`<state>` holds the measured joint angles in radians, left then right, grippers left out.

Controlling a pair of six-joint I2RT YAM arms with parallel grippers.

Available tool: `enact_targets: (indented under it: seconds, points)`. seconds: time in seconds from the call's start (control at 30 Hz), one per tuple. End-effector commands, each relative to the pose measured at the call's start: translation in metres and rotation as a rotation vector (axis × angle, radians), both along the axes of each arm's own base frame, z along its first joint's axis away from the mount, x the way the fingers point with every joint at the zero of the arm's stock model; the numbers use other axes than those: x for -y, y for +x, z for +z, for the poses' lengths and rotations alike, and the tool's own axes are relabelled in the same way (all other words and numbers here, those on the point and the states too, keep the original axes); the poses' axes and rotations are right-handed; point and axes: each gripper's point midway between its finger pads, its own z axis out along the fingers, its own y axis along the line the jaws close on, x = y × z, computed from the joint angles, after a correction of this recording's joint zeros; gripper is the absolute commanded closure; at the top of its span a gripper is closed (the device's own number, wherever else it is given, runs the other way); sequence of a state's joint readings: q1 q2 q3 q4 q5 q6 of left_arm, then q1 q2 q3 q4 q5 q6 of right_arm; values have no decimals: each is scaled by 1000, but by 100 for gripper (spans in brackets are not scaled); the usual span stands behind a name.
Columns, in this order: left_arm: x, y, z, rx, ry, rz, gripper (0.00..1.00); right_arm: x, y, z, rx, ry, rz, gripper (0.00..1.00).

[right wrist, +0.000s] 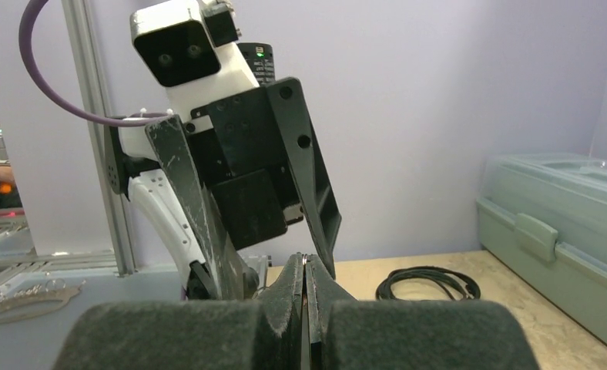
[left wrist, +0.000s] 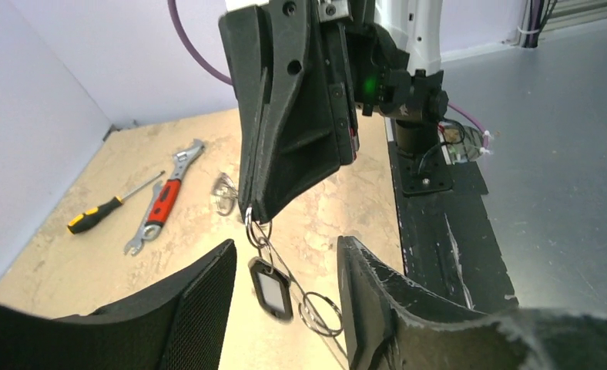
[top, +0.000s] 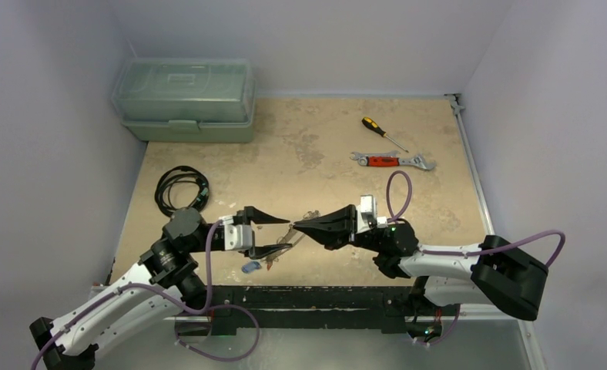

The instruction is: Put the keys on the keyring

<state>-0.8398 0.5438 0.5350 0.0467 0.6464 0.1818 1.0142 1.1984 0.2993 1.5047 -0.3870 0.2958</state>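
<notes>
My right gripper (top: 295,225) is shut on the top of the keyring (left wrist: 300,289), a thin silvery wire loop hanging from its tip above the table. A black-tagged key (left wrist: 270,288) and a small split ring (left wrist: 322,314) hang on that loop. My left gripper (top: 288,233) stands open around them, its fingers (left wrist: 196,308) either side of the tag and touching nothing. In the right wrist view, a sliver of metal shows between the shut fingertips of the right gripper (right wrist: 304,262). The blue-tagged key (top: 250,267) and the red-tagged key (top: 270,264) lie on the table below the left gripper.
A small metal ring piece (top: 310,214) lies just beyond the grippers. A red-handled wrench (top: 393,160) and a screwdriver (top: 383,133) lie at the back right. A coiled black cable (top: 181,189) is on the left, and a green toolbox (top: 185,100) stands in the back left corner.
</notes>
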Motion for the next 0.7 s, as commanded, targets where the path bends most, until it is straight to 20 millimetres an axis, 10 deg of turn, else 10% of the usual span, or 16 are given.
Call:
enact_targets:
  seconds: [0.0,0.67]
  points:
    - [-3,1,32,25,-93,27,53,38,-22,82,190,326,-7,100]
    - [4,12,24,-46,-52,48,100,34,-25,81,194,315,20,100]
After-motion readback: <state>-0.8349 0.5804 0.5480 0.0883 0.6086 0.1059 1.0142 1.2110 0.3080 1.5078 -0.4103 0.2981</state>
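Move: The small ring pinched at the right gripper's tips is the left hand's target, roughly 1 cm ahead, 1 cm to the right and 1 cm above the left hand point. A black tag hangs about 3 cm below that ring. The keyring plate's middle lies some 1 cm back, level sideways and 3 cm below the left hand, the blue tag 6 cm back, 7 cm left and 5 cm below. From the right hand, the ring is level fore-aft and sideways, about 1 cm below. The left fingers, about half open at first, shut on the small ring right beside the right gripper's tips and pinch it. To get there the left hand rises about 1 cm, then eases forward about 1 cm while settling half a centimetre. The right hand stays put and keeps its grip on the ring. ##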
